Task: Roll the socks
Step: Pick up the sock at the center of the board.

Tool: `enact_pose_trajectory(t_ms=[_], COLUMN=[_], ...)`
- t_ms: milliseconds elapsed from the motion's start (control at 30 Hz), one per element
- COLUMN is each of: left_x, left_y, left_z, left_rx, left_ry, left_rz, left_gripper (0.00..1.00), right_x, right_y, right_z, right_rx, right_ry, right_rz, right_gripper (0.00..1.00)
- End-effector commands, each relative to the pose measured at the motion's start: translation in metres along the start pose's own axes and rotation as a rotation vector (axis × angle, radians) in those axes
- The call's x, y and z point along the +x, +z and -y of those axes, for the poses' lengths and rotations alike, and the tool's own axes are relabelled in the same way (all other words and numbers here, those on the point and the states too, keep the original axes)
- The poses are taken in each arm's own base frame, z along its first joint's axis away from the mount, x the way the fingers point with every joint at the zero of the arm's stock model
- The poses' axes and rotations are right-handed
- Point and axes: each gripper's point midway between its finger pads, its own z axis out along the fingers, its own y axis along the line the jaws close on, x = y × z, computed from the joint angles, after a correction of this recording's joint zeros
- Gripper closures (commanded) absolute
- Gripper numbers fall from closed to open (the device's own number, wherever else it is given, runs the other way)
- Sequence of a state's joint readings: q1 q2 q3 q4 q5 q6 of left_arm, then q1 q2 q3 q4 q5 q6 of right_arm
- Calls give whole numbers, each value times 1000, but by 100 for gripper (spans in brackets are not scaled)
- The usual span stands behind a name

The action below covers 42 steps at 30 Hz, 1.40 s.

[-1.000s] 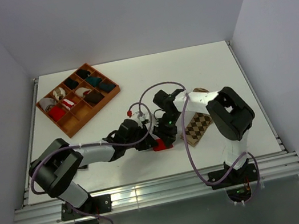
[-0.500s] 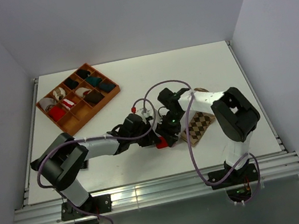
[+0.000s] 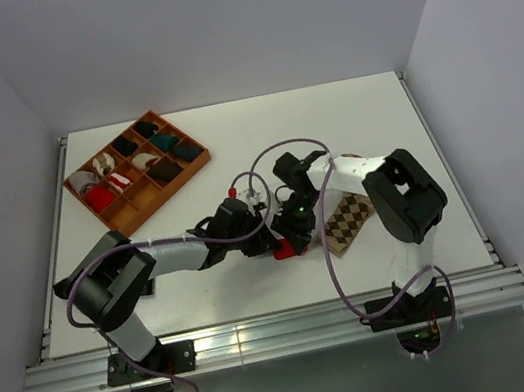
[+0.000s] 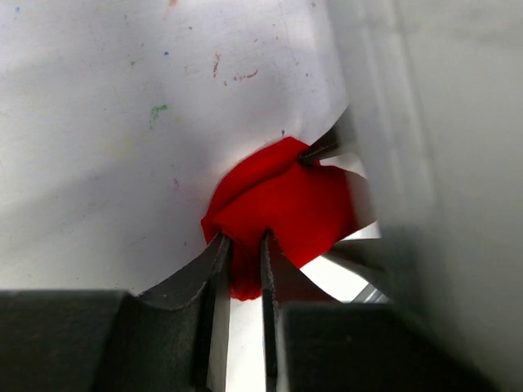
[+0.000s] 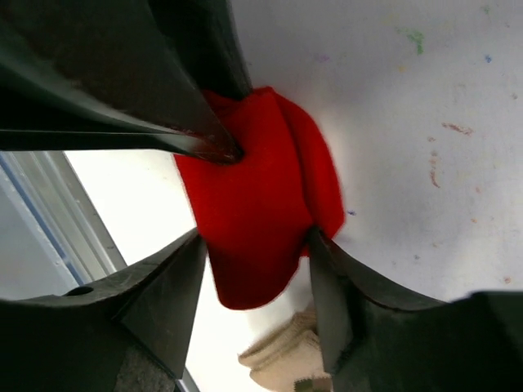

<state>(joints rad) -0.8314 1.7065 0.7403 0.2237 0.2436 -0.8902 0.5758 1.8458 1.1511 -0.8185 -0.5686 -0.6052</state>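
The red sock (image 3: 283, 249) lies bunched on the white table between both grippers; no patch shows. My left gripper (image 4: 243, 255) is shut on a fold at its near edge, and its dark fingers (image 5: 163, 98) reach in from the upper left of the right wrist view. My right gripper (image 5: 257, 261) stands open astride the red sock (image 5: 261, 204), its fingertips (image 5: 327, 269) touching the sock's sides. The tan-and-brown argyle sock (image 3: 348, 220) lies flat just right of the grippers, and its tan cuff (image 5: 286, 359) shows below the red one.
A brown wooden tray (image 3: 124, 216) with compartments stands at the back left, holding several dark, teal, white and red sock rolls. A purple cable (image 3: 285, 151) loops above the two wrists. The table's front rail (image 3: 266, 332) runs close in front of the grippers.
The right gripper's jaws have spread wider around the red sock. The red sock has bunched into a tighter lump, and the left gripper has kept its pinch.
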Motion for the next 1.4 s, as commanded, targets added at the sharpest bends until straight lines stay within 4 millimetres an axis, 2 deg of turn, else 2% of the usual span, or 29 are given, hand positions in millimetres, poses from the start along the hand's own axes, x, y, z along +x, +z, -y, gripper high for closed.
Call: enact_pose_trajectory(t_ms=[0,67,133,167,233,267,333,467,500,567,600,633,667,700,833,933,1133,1367], left_x=[36,34,33,33,30,29,26,20,14,7,4,-1,3,-1,-8,-9,-16,-24], left_y=[8,9,7,7,6,4,1,-13,-20,-30,-41,-47,-52,-62,-79,-85,-83,-78], left_z=[-46,-42,-42,-40,-34,-31,-27,-31,-23,-22,-18,-16,-19,-10,-10,2,20,31], left_rx=[-159,-149,-147,-134,-108,-84,-61,-72,-51,-49,-27,-10,-7,29,47,109,174,213], left_ry=[98,83,62,36,3,-31,-65,-122,-129,-165,-179,-192,-234,-247,-315,-380,-441,-473], left_rz=[-106,-94,-80,-67,-41,-15,14,91,123,177,208,241,248,268,338,374,439,468], left_gripper=[100,100,100,100,100,99,99,86,76,68,63,61,58,56,54,53,53,51], right_x=[27,31,35,37,42,42,48,46,44,42,39,36,34,31,16,2,-30,-54], right_y=[26,29,32,33,36,37,40,37,37,34,33,32,31,30,23,16,-4,-26], right_z=[8,8,6,7,8,11,12,12,12,12,12,11,12,11,14,13,12,11], right_rx=[12,13,6,6,10,23,33,49,55,64,67,69,72,71,98,100,123,162], right_ry=[1,6,9,15,26,27,31,22,21,21,24,23,24,27,27,38,55,95], right_rz=[-142,-155,-166,-169,-184,-181,-192,-172,-162,-145,-132,-120,-110,-100,-53,-15,74,143], right_gripper=[43,54,60,74,82,91,100,100,100,100,100,100,100,100,100,100,100,100])
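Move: The rolled red sock sits low between the two hands, its left end still in the left fingers. Its middle is about 3 cm to the left hand's right, level fore and aft, and about 3 cm to the right hand's left, also level, no more than 1 cm below either hand. The brown argyle sock lies flat with its middle some 8 cm ahead and 12 cm to the right of the right hand. The right fingers close on the right end of the red roll, the hand sinking slightly, then easing back about 1 cm; the left fingers then open, letting go of the other end. The left hand goes up about 6 cm and out left, coming part-way back, its wrist swinging some 30 degrees counter-clockwise. Lastly the right hand carries its grip about 3 cm forward, rising slightly. ##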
